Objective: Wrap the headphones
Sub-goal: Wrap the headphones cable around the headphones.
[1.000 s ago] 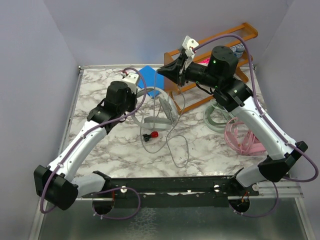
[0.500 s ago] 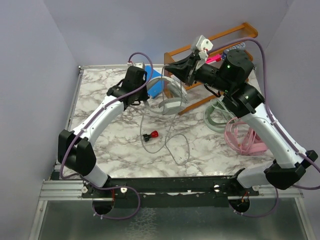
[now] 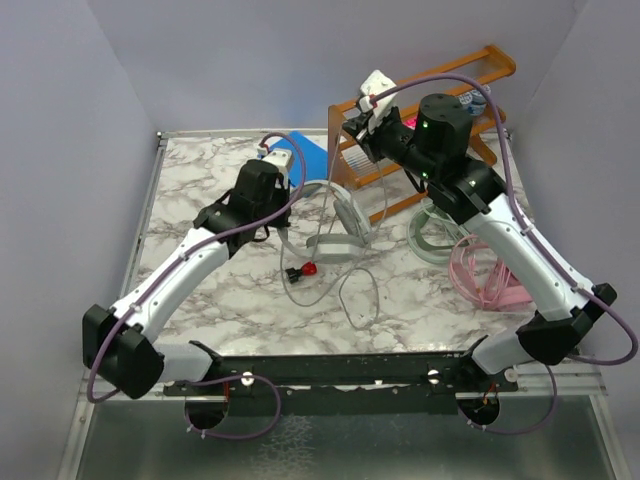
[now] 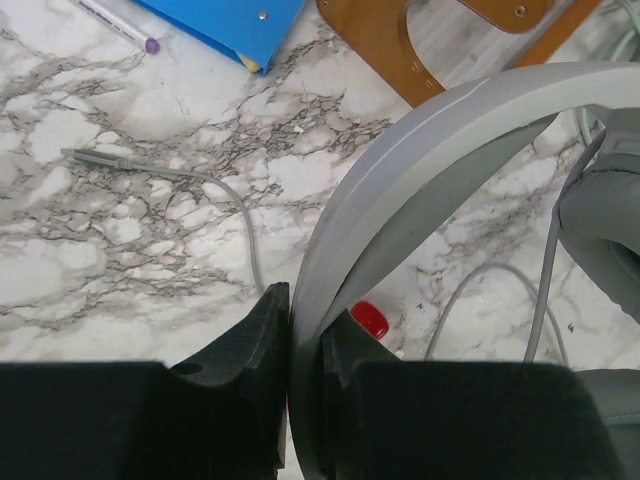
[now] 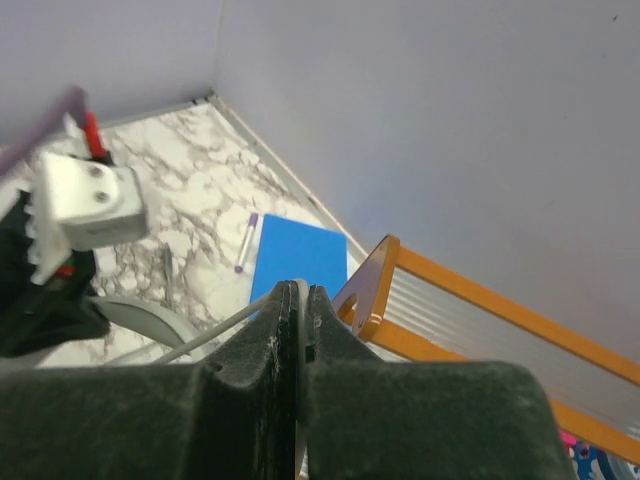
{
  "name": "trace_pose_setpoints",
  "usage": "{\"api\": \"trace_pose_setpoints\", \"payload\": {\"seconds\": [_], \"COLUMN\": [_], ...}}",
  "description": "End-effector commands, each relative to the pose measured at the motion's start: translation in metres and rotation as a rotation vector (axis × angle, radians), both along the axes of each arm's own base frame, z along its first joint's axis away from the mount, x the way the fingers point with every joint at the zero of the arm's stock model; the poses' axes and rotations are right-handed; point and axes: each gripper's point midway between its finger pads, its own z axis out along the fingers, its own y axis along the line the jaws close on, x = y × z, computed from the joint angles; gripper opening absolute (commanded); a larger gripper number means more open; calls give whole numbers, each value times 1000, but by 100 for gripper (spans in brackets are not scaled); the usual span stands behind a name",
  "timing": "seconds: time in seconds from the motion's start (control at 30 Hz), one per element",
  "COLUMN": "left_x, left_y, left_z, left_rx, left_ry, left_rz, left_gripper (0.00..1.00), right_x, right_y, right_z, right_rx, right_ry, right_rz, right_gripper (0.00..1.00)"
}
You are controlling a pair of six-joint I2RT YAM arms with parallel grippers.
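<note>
The silver-grey headphones (image 3: pixel 335 222) hang just above the middle of the table. My left gripper (image 3: pixel 288 205) is shut on their headband (image 4: pixel 430 140), one padded cup (image 4: pixel 610 210) showing at the right. Their thin grey cable (image 3: pixel 355 295) loops on the marble and also runs up to my right gripper (image 3: pixel 352 128), raised near the rack. That gripper (image 5: pixel 300 300) is shut on the cable (image 5: pixel 200 340). The cable's plug end (image 4: pixel 100 157) lies on the table. The mint green headphones (image 3: pixel 435 235) and the pink headphones (image 3: pixel 485 275) lie at the right.
A small red-and-black object (image 3: pixel 303 270) lies under the held headset. A blue notebook (image 3: pixel 305 150) and a purple-capped pen (image 4: pixel 115 22) lie at the back. An orange wooden rack (image 3: pixel 440 90) leans at the back right. Purple walls enclose the table.
My left arm swung towards the back with the headphones, then came back nearer the centre. My right gripper stayed raised by the rack and turned, keeping the cable.
</note>
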Motion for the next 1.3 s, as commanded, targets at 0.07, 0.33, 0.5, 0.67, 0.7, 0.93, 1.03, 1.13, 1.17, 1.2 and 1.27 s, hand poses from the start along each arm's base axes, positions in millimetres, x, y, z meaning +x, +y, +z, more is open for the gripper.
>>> {"api": "trace_pose_setpoints", "payload": {"seconds": [0.07, 0.33, 0.5, 0.67, 0.7, 0.93, 1.03, 1.13, 1.17, 1.2, 1.27], "left_x": [-35, -69, -87, -98, -100, -110, -108, -110, -111, -111, -113], "left_y": [7, 6, 18, 20, 20, 21, 29, 32, 32, 31, 29], "left_z": [50, 116, 144, 167, 173, 202, 206, 214, 217, 219, 224], "left_rx": [16, -91, -136, -200, -219, -296, -274, -286, -295, -304, -319], "left_ry": [-183, -357, -415, -395, -398, -388, -399, -415, -418, -417, -416], "left_rz": [-174, -280, -255, -229, -228, -205, -163, -149, -150, -152, -159], "left_gripper": [0, 0, 0, 0, 0, 0, 0, 0, 0, 0, 0], "right_x": [12, 9, 0, -8, -11, -24, -25, -25, -26, -27, -32], "right_y": [-7, -12, -20, -17, -15, 5, 7, 10, 12, 15, 20], "right_z": [-8, -42, -59, -85, -90, -104, -111, -124, -128, -132, -138], "right_rx": [-76, -77, -61, -21, -6, 132, 165, 173, 176, 176, 189], "right_ry": [-14, 44, 56, 91, 93, 86, 83, 101, 112, 119, 135], "right_rz": [-56, -75, -86, -55, -40, 77, 86, 98, 106, 119, 156], "right_gripper": [1, 1, 5, 7, 7, 7, 7, 8, 8, 8, 12]}}
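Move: Hanging from the left fingers by the headband, the headphones have their earcups about 13 cm right of the left hand, level with it front to back and some 6 cm lower. The cable pinched in the right fingers is roughly 15 cm right, 2 cm ahead and 25 cm above the left hand. From the right hand, the earcups lie about 30 cm below, 2 cm back and 2 cm left; the wooden rack is some 25 cm ahead, 19 cm right and 35 cm down. Bringing the two hands to the same height, the left keeps its grip on the headband and lifts the headphones about 16 cm while drawing back 10 cm and slightly left, its fingers tipping up towards level. The right, still pinching the cable, sinks some 12 cm towards the earcups, then eases back a little, its fingers loosening only slightly. ##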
